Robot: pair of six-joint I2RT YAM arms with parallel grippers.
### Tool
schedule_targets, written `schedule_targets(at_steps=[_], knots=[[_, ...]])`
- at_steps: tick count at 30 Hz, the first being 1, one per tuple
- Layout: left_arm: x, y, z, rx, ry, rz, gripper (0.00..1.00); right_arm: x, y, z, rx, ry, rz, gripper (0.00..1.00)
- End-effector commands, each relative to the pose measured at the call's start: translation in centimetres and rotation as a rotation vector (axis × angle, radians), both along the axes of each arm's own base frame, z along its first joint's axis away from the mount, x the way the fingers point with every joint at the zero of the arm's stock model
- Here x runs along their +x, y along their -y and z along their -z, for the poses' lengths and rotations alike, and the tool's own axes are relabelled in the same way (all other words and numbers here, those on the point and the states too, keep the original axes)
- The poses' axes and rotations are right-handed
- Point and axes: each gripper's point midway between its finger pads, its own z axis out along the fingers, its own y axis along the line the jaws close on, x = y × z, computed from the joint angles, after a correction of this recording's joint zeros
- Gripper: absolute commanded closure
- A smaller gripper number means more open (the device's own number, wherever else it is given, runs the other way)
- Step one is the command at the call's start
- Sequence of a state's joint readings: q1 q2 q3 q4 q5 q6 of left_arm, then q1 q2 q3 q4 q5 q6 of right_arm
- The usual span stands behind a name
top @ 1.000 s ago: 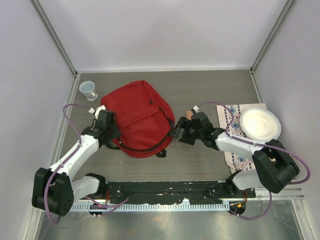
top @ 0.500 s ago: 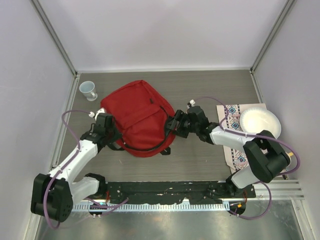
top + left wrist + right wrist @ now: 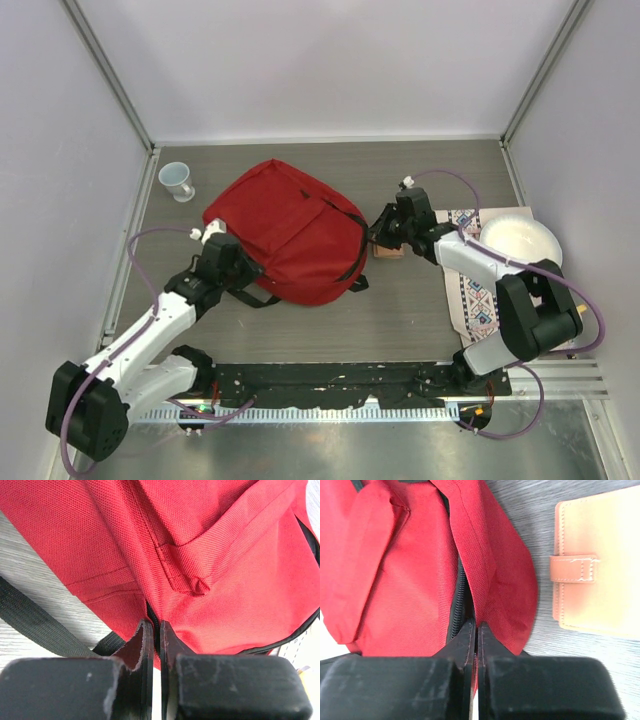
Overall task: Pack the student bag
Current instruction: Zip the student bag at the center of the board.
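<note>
The student bag, a red backpack with black zippers, lies flat mid-table. My left gripper is at its near-left edge. In the left wrist view the left gripper is shut on the bag's black-zippered seam. My right gripper is at the bag's right edge. In the right wrist view the right gripper is shut on the red fabric beside the zipper. A black strap trails on the table.
A tan leather wallet lies just right of the bag, partly under my right wrist. A white plate rests on a patterned mat at right. A small cup stands at far left.
My right gripper has closed on the bag's edge and moved right and away, pulling the bag wider and to the right. The left gripper has also closed on the bag's left edge.
</note>
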State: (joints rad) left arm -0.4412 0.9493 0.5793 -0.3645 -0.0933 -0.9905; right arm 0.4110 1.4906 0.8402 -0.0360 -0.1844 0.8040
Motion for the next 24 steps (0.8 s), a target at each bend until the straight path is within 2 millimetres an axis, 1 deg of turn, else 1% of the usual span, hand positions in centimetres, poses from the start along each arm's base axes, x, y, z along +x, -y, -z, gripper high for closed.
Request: schedule_targets(at_steps=[1, 2, 4, 5, 6, 7, 8, 9, 10, 11, 12, 14, 15, 16, 17, 18, 19, 20, 21, 22, 23, 24], knots=[[1.0, 1.2, -1.0, -0.033, 0.044, -0.017, 1.0, 0.0, 2.2, -0.5, -0.212, 0.033, -0.055, 0.99], [1.1, 1.2, -0.7, -0.028, 0.035, -0.019, 1.0, -0.3, 3.1, -0.7, -0.254, 0.043, -0.049, 0.99], [1.2, 1.3, -0.6, -0.027, 0.036, -0.016, 1.0, -0.3, 4.0, -1.2, -0.295, 0.059, -0.031, 0.99], [1.3, 1.4, -0.6, -0.029, 0.04, -0.014, 1.0, -0.4, 4.0, -1.6, -0.295, 0.067, -0.033, 0.96], [1.3, 1.5, -0.5, -0.033, 0.038, -0.009, 1.0, -0.4, 4.0, -1.9, -0.295, 0.076, -0.037, 0.9], [1.3, 1.6, -0.6, -0.037, 0.044, -0.006, 1.0, -0.4, 3.8, -2.2, -0.286, 0.08, -0.044, 0.71], [1.3, 1.6, -0.6, -0.038, 0.044, -0.005, 1.0, -0.5, 4.0, -2.4, -0.29, 0.078, -0.041, 0.61], [1.3, 1.6, -0.6, -0.038, 0.047, -0.004, 1.0, -0.5, 4.1, -2.9, -0.295, 0.087, -0.037, 0.56], [1.2, 1.6, -0.6, -0.038, 0.047, -0.004, 1.0, -0.3, 4.7, -3.3, -0.319, 0.1, -0.013, 0.49], [1.1, 1.5, -0.6, -0.04, 0.048, -0.005, 1.0, -0.3, 5.4, -3.7, -0.342, 0.111, 0.007, 0.47], [0.9, 1.4, -0.3, -0.039, 0.045, -0.005, 0.94, -0.5, 5.7, -5.2, -0.339, 0.151, 0.021, 0.45], [0.7, 1.3, -0.5, -0.049, 0.056, -0.008, 0.84, -0.8, 5.9, -6.7, -0.333, 0.194, 0.017, 0.41], [0.5, 1.1, -0.1, -0.048, 0.052, -0.013, 0.8, -1.1, 5.8, -8.3, -0.309, 0.232, 0.011, 0.4], [0.4, 1.0, -0.4, -0.052, 0.066, -0.019, 0.7, -1.4, 5.3, -8.9, -0.281, 0.245, -0.01, 0.39], [0.3, 0.8, -0.3, -0.048, 0.066, -0.024, 0.66, -1.6, 4.5, -9.7, -0.241, 0.265, -0.036, 0.39], [0.1, 0.6, 0.1, -0.042, 0.061, -0.029, 0.61, -2.3, 3.2, -10.4, -0.183, 0.273, -0.093, 0.39], [-0.1, 0.3, 0.2, -0.031, 0.055, -0.035, 0.49, -2.9, 2.1, -10.9, -0.157, 0.284, -0.122, 0.39], [-0.3, -0.1, 0.2, -0.02, 0.059, -0.044, 0.45, -3.2, 1.3, -11.3, -0.128, 0.295, -0.133, 0.39], [-0.4, -0.3, 0.2, -0.009, 0.057, -0.049, 0.43, -3.8, 0.4, -11.4, -0.112, 0.297, -0.16, 0.39], [-0.7, -0.7, 0.6, 0.009, 0.043, -0.052, 0.39, -4.3, -0.5, -11.6, -0.099, 0.306, -0.177, 0.39], [-0.6, -1.0, 0.3, 0.014, 0.058, -0.063, 0.37, -5.3, -2.5, -11.9, -0.066, 0.319, -0.224, 0.39], [-0.7, -1.3, 0.4, 0.027, 0.059, -0.073, 0.31, -5.8, -3.5, -11.7, -0.051, 0.317, -0.248, 0.39]])
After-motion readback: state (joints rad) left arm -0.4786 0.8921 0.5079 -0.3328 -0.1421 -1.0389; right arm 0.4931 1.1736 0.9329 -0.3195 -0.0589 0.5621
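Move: The left hand's shut fingers are already at the zip slider on the student bag's near-left edge; the bag's middle lies about 12 cm ahead, 7 cm right and slightly below, and a loose strap 6 cm back and 4 cm left. The right hand's fingers are already on the bag's right rim beside the zip, with the slider about 12 cm back and 29 cm left. The brown notebook lies roughly 6 cm to its right, 1 cm ahead and 6 cm lower. The right hand draws right about 5 cm off the bag's right rim, rolling its left side down nearly 20 degrees and opening as it goes, then comes clear and climbs some 9 cm while swinging back left and drawing back towards its base, ending open above the rim. The left hand stays almost in place at the zip slider, settling about 1 cm right and down with its fingers shut, and only then opens well and eases slightly back, letting go of the zip. ##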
